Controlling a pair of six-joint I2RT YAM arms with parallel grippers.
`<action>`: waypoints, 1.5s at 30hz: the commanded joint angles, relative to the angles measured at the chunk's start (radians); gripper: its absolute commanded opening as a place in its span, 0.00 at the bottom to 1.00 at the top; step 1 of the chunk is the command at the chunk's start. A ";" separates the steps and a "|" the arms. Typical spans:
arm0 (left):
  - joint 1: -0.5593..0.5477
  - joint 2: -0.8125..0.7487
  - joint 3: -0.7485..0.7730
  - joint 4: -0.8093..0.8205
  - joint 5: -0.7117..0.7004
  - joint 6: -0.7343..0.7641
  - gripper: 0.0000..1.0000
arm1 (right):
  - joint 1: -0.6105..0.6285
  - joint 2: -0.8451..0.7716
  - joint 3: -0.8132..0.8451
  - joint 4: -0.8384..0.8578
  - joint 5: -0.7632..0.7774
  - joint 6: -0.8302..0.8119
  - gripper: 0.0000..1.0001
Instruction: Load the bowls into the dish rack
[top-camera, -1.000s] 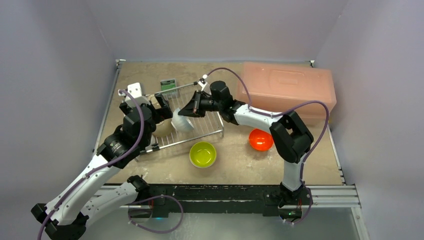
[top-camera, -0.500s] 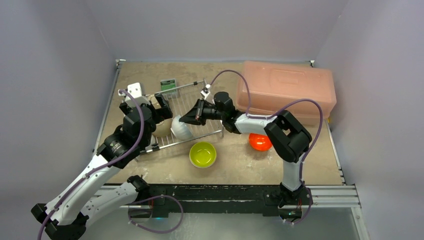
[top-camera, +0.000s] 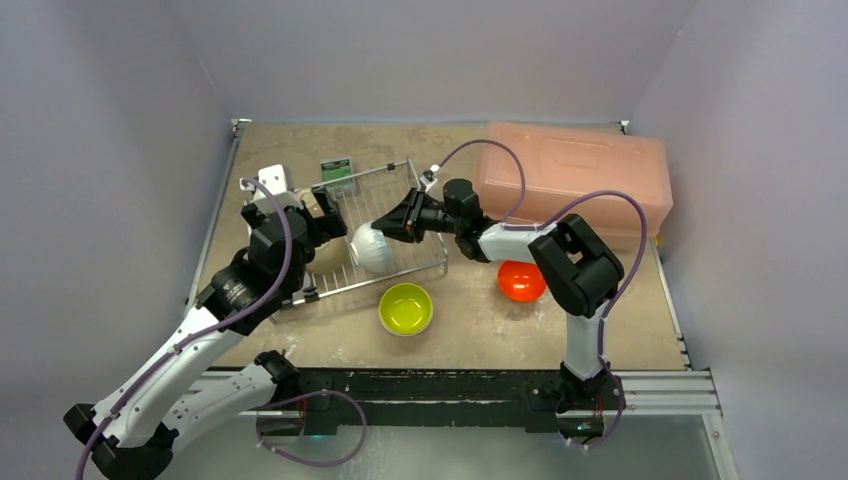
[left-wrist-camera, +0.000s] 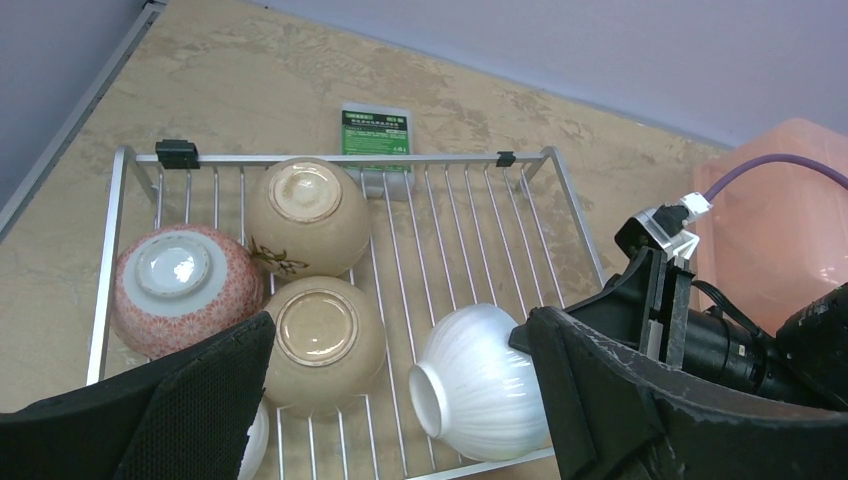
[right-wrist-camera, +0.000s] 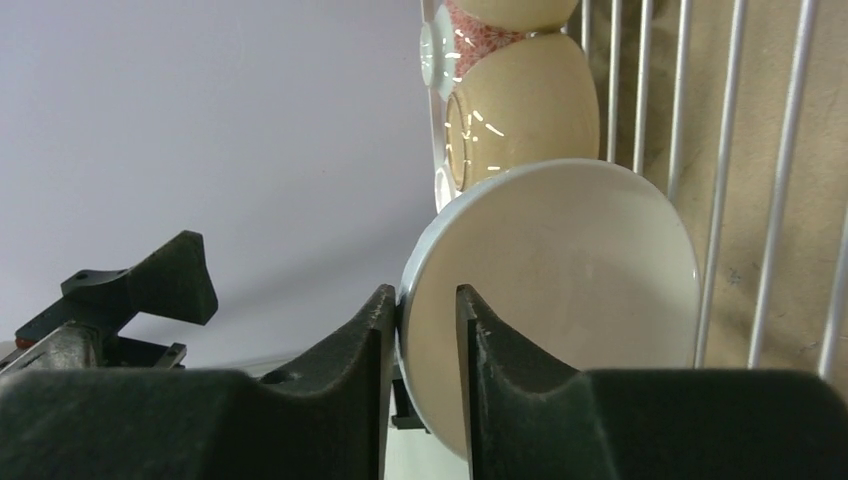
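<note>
The silver wire dish rack (left-wrist-camera: 330, 157) holds two beige bowls (left-wrist-camera: 305, 215) (left-wrist-camera: 320, 335) and a red-patterned bowl (left-wrist-camera: 175, 285), all upside down. A white ribbed bowl (left-wrist-camera: 480, 385) lies on its side at the rack's near right corner (top-camera: 372, 247). My right gripper (right-wrist-camera: 425, 300) straddles its rim (right-wrist-camera: 560, 270), one finger outside and one inside, with a small gap showing at the inner finger. My left gripper (left-wrist-camera: 395, 340) hangs wide open above the rack and holds nothing. A lime-green bowl (top-camera: 406, 308) and an orange bowl (top-camera: 521, 280) stand on the table.
A pink translucent box (top-camera: 570, 175) fills the back right. A green card (left-wrist-camera: 375, 130) lies just behind the rack. Part of another white bowl (left-wrist-camera: 255, 440) shows under my left finger.
My right arm has carried the white bowl down and toward the rack's near right corner, where it now lies on the wires. Its jaws have eased apart. The left arm has stayed still.
</note>
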 joint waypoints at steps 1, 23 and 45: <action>0.001 0.004 0.002 0.006 -0.017 0.007 0.97 | -0.007 0.010 -0.008 -0.088 0.039 -0.039 0.33; 0.002 0.006 0.004 0.003 -0.021 0.001 0.97 | -0.004 -0.190 0.055 -0.449 0.390 -0.390 0.38; 0.002 0.003 0.012 -0.011 -0.058 0.018 0.97 | 0.044 -0.313 0.060 -0.584 0.662 -0.525 0.57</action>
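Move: The right hand's part-open fingers straddle the upper rim of the white bowl, which lies on its side in the rack; its middle is about 3 cm back, 2 cm left and 5 cm below that hand. From the same hand, the nearer beige bowl is roughly 4 cm back and 12 cm left, and the green bowl 15 cm back and 5 cm right on the table. From the idle left hand the white bowl lies about 3 cm ahead, 10 cm right and 16 cm down. With the white bowl's rim between its already parted fingers, the right hand draws off to its right and forward, about 6 cm right and 4.5 cm forward, sinking a couple of centimetres on the way, then climbing back in the last part. Meanwhile the fingers spread wider, tilt tips-down by close to 30 degrees and swing clockwise some 25 degrees from pointing left, ending clear of the bowl above its forward side. ##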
